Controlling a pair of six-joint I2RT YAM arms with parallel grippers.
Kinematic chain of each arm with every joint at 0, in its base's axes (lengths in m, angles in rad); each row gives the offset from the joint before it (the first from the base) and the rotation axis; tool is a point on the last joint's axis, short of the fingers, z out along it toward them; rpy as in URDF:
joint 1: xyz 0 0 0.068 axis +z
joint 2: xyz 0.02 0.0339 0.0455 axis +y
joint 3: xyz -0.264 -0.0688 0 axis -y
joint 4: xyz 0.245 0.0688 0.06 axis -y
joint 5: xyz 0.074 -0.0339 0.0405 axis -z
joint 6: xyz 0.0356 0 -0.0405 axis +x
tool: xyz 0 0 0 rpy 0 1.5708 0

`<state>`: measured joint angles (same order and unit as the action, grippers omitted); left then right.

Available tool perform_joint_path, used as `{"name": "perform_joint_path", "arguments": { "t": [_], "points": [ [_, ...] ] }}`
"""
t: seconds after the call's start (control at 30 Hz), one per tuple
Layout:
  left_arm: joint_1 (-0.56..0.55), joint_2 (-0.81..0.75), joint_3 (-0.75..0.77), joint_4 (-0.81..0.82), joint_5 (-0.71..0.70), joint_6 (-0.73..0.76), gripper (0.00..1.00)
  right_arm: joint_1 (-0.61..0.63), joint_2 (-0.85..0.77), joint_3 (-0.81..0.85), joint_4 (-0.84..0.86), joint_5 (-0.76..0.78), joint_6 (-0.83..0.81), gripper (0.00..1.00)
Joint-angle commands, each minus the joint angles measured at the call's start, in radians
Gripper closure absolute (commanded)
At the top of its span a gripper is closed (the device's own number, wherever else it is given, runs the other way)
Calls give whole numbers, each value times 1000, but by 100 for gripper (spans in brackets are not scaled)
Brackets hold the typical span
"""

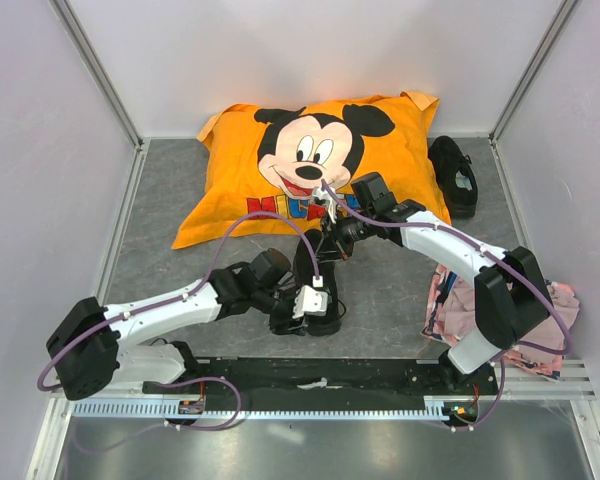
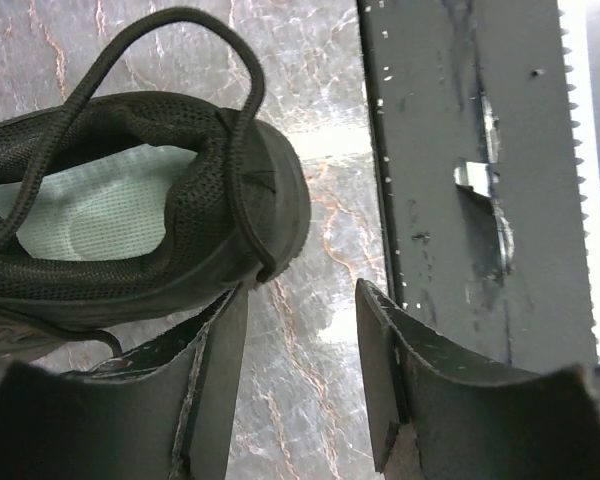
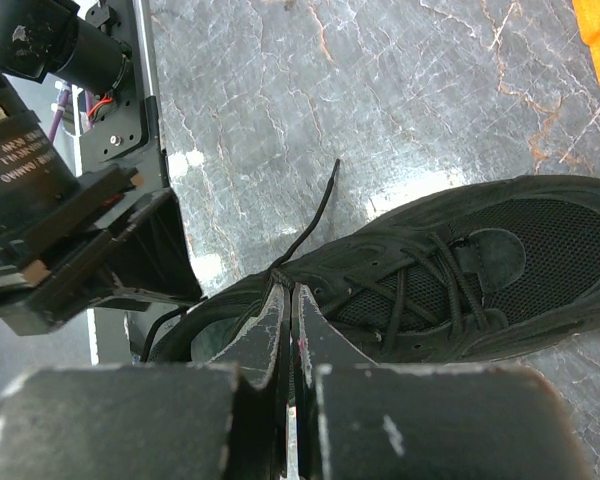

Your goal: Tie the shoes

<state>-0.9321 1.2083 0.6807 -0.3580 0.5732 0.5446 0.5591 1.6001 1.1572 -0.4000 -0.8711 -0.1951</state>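
One black shoe (image 1: 330,312) lies at the table's middle between both arms, heel toward the near edge. Its pale insole (image 2: 100,210) shows, and a lace loop (image 2: 242,120) hangs over the heel collar. My left gripper (image 2: 300,295) stands open just beside the heel, only bare table between its fingers (image 2: 215,370). My right gripper (image 3: 289,288) is shut at the shoe's collar, pinching a lace (image 3: 315,215) whose free end trails onto the table. The second shoe (image 1: 453,176) sits at the back right, apart from both arms.
An orange Mickey Mouse pillow (image 1: 280,170) lies behind the middle shoe. A pink cloth (image 1: 555,310) is bunched by the right arm's base. The black base rail (image 2: 460,200) runs along the near edge, close to the left gripper. Walls enclose three sides.
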Motion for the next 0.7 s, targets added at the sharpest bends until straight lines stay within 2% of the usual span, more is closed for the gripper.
{"name": "perform_joint_path", "arguments": {
  "t": [0.0, 0.37, 0.4, 0.43, 0.5, 0.53, 0.63, 0.67],
  "points": [
    [-23, 33, 13, 68, -64, -8, 48, -1, 1, -5, 27, -26, -7, 100],
    [-50, 59, 51, 80, -133, -110, 59, -1, -2, -11, 38, -26, -3, 100],
    [-50, 59, 56, 76, -128, -115, 64, -1, 1, -13, 38, -26, -3, 100],
    [-50, 53, 59, 73, -102, -112, 76, -1, 0, -14, 38, -28, -1, 100],
    [-50, 28, 51, 76, -55, -89, 88, -1, 1, -16, 41, -28, -1, 100],
    [-50, -4, 46, 86, -15, -74, 98, -1, 3, -14, 43, -28, 0, 100],
    [-57, -27, 74, 94, 84, -83, 98, -1, 3, -13, 46, -29, 6, 100],
    [-72, -17, 126, 99, 102, -98, 98, -2, 3, -13, 46, -29, 8, 100]
  ]
}}
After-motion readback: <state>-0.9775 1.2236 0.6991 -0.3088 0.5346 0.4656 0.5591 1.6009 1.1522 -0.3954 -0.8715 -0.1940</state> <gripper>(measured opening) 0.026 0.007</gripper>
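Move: The loose lace end, draped over the shoe's heel, hangs almost between the left fingertips, about 1 cm ahead of, right of and below the hand point. The shoe's heel stands roughly 3 cm ahead, 5 cm right and 3 cm lower. The lace crossing, already pinched by the right gripper, is about 17 cm ahead, 7 cm right and 4 cm higher. From the right gripper, the loose end lies some 16 cm back, 6 cm left and 5 cm down. Lower the left gripper about 1.5 cm beside the heel, easing the half-open fingers inward. Then snap them shut on the end of the lace and start lifting, roughly 2 cm up, slipping a little to the right and back. Keep the right gripper still and closed on the lace crossing. ##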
